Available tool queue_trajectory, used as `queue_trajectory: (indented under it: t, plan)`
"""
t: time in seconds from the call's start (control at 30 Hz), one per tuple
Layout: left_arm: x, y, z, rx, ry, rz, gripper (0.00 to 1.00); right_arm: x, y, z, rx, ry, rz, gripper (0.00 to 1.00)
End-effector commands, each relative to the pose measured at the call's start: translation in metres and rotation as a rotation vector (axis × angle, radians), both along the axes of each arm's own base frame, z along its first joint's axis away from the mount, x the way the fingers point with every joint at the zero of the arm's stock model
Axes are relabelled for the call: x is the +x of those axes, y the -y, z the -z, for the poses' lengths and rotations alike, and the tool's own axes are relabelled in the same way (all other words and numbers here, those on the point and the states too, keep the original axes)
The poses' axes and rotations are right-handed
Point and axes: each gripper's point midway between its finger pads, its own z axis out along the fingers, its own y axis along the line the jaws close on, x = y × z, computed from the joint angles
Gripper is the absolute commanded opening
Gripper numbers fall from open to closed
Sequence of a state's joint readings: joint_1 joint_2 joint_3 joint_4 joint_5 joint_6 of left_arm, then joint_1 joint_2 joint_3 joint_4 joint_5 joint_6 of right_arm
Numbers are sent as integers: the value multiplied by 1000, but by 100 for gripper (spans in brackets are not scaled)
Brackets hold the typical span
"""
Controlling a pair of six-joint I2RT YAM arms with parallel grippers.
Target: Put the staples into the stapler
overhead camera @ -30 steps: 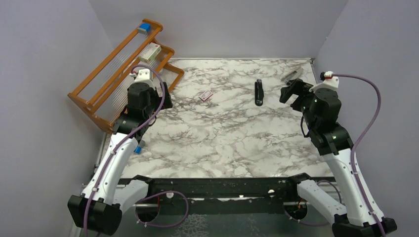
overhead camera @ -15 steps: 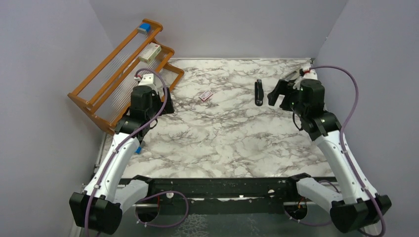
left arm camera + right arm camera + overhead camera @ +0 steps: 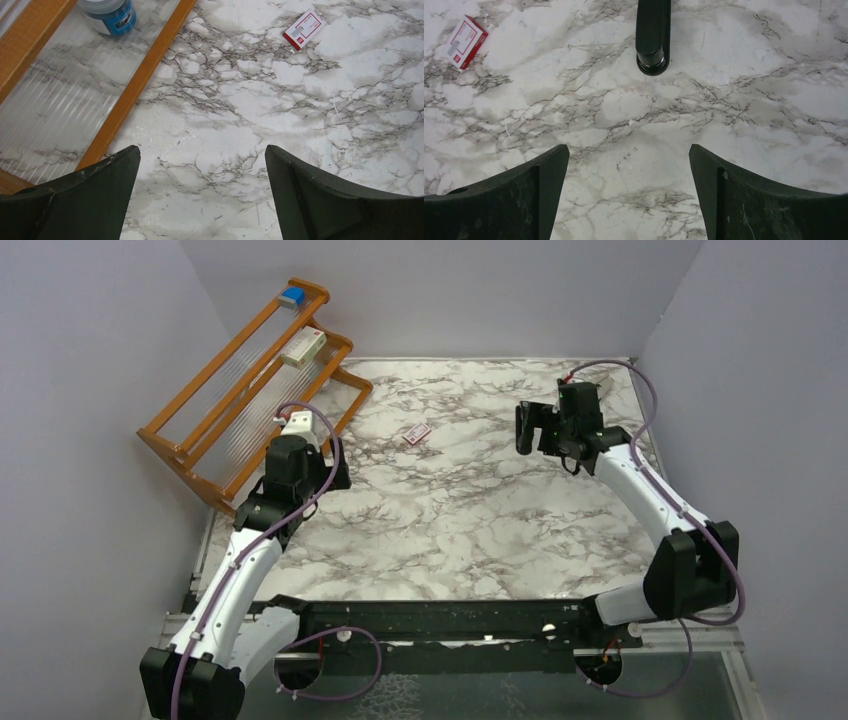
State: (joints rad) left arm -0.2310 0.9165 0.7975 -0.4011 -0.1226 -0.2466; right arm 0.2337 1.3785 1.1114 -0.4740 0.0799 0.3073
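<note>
The slim black stapler (image 3: 521, 440) lies on the marble table (image 3: 450, 520) at the back right. Its near end (image 3: 652, 47) shows at the top of the right wrist view, ahead of the fingertips. My right gripper (image 3: 545, 432) (image 3: 629, 192) hovers just beside and above it, open, with only bare marble between the fingers. The small red-and-white staples packet (image 3: 417, 434) (image 3: 466, 35) (image 3: 304, 30) lies left of the stapler. No loose strips show. My left gripper (image 3: 335, 468) (image 3: 202, 195) is open and empty over the table's left side, short of the packet.
An orange wooden rack (image 3: 250, 390) (image 3: 135, 85) leans at the back left, holding a white-and-green box (image 3: 303, 347) and a blue item (image 3: 291, 296). A blue-labelled jar (image 3: 107, 12) stands inside the rack's foot. Purple walls close in on three sides.
My right arm has swung left from the right wall until its gripper is at the stapler. My left arm has drawn back slightly toward the near side. Both grippers stay open.
</note>
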Motion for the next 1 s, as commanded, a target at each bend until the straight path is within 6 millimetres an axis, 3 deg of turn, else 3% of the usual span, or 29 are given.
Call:
queue_trajectory:
  t: [0.0,0.37,0.6,0.97]
  plan:
    - [-2,-1,-5,-11,42,1,99,35,3,-2,-49,48,8,91]
    - [-1,5,-2,-19,38,32,99,86,5,47,-138,-17,36,80]
    - [0,6,-2,-22,42,40,99,114,3,76,-181,-54,29,68]
    - [0,16,1,-53,36,78,99,138,2,86,-225,-56,7,53]
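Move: The stapler lies lengthwise about 16 cm ahead of the right hand, hardly off to either side, and some 14 cm below it. The small staples box is about 20 cm to the left of the stapler and 2 cm nearer; a grey tool sits some 14 cm to the right of the stapler and 10 cm farther out. From the left hand, the stapler is roughly 23 cm ahead, 31 cm to the right and 17 cm down. Forward and down in one steady slant, the right hand travels about 12 cm out and 9 cm lower to the rear part of the stapler, the descent easing off at the end. On the way the fingers narrow from nearly wide open to a bit over half, lining up on either side of the stapler, while the wrist rolls its left side down some 10 degrees. ##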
